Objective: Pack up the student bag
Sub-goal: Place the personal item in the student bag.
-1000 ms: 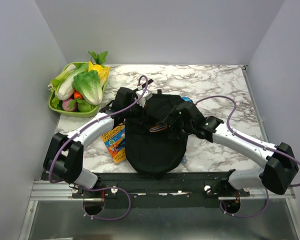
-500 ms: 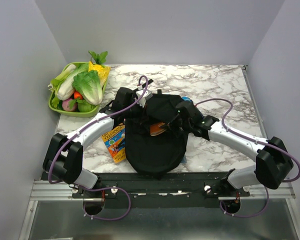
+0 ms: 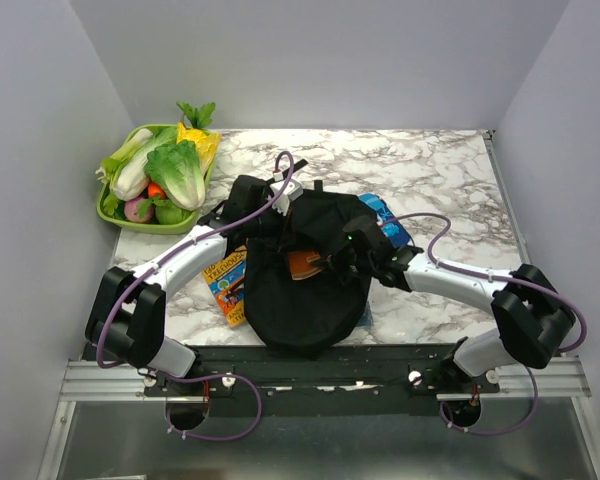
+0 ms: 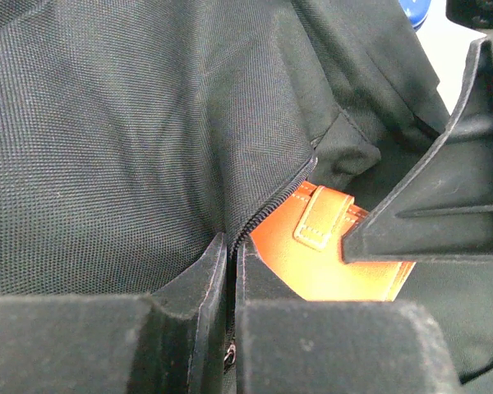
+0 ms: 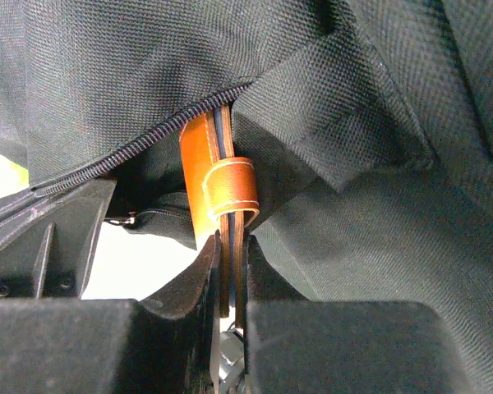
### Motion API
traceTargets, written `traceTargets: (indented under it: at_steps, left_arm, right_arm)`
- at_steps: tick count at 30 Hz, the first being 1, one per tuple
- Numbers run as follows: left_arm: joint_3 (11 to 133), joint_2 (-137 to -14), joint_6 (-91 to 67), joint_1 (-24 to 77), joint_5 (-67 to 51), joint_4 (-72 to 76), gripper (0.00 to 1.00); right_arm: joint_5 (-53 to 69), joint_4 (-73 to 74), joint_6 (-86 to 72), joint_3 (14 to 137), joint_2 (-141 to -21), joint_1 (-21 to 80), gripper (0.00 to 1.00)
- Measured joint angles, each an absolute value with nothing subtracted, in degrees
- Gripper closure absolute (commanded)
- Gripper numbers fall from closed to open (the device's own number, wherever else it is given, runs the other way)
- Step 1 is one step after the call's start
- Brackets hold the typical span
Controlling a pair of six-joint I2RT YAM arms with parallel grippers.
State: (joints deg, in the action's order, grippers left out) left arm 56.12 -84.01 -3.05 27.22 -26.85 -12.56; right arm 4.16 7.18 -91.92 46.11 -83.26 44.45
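Note:
The black student bag [image 3: 305,295] lies floppy in the middle of the table. My left gripper [image 3: 272,226] is shut on the bag's zipper edge and holds the opening up; in the left wrist view [image 4: 232,254] the jaws pinch the black fabric [image 4: 131,148] beside the zipper. My right gripper [image 3: 332,262] is shut on a flat orange leather case [image 3: 302,265] with a stitched loop. In the right wrist view [image 5: 230,246] the case [image 5: 209,164] stands edge-on with its far end inside the zipper opening of the bag [image 5: 148,74]. The case also shows in the left wrist view [image 4: 329,254].
A blue patterned glasses case [image 3: 385,218] lies at the bag's far right. A colourful booklet [image 3: 228,285] sticks out from under the bag's left side. A green tray [image 3: 104,211] of toy vegetables stands at the far left corner.
My right gripper has moved left with the orange case, carrying it further into the bag's opening. The blue glasses case has come into view. The left gripper has stayed put.

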Motion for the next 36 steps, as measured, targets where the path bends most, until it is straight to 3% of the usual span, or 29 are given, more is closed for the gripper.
traceTargets:
  at_steps: [9,21,36]
  left_arm:
    - [56.1,-84.0,-3.1,26.8,-26.9,-12.8,0.89]
    - [56.8,-84.0,-5.6,27.2,-29.4,-11.8,0.88]
    - [59.7,-84.7,-8.0,27.0,-36.3,-14.3,0.87]
  right_arm:
    - [1.8,-2.8,-92.9,42.5,-84.1,45.6,1.0]
    - [-15.1,-15.4,-83.5,37.1,-77.9,46.5,0.99]
    - [-23.5,-17.4,-74.5,43.2,-85.8,48.0,0.99]
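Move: Just beyond the right fingers, which already pinch the wallet, its middle lies about 5 cm left, 2 cm ahead and 2 cm below. The bag's mouth under the zipper edge is some 6 cm ahead, 1 cm left and a centimetre higher; the blue pencil case lies about 11 cm ahead, 15 cm right. For the left hand, still gripping that edge, the mouth is about 8 cm to the right, level ahead, 2 cm lower. Carrying the wallet in its unchanged pinch, the right hand first nudges about 1 cm left, then goes forward some 8 cm, rising, dipping and rising again, its fingers swinging up and forward about 30 degrees to work the wallet in under the zipper edge. Partway through, the left hand, keeping its grip, hoists the edge about 3 cm, with smaller drifts right and back. ##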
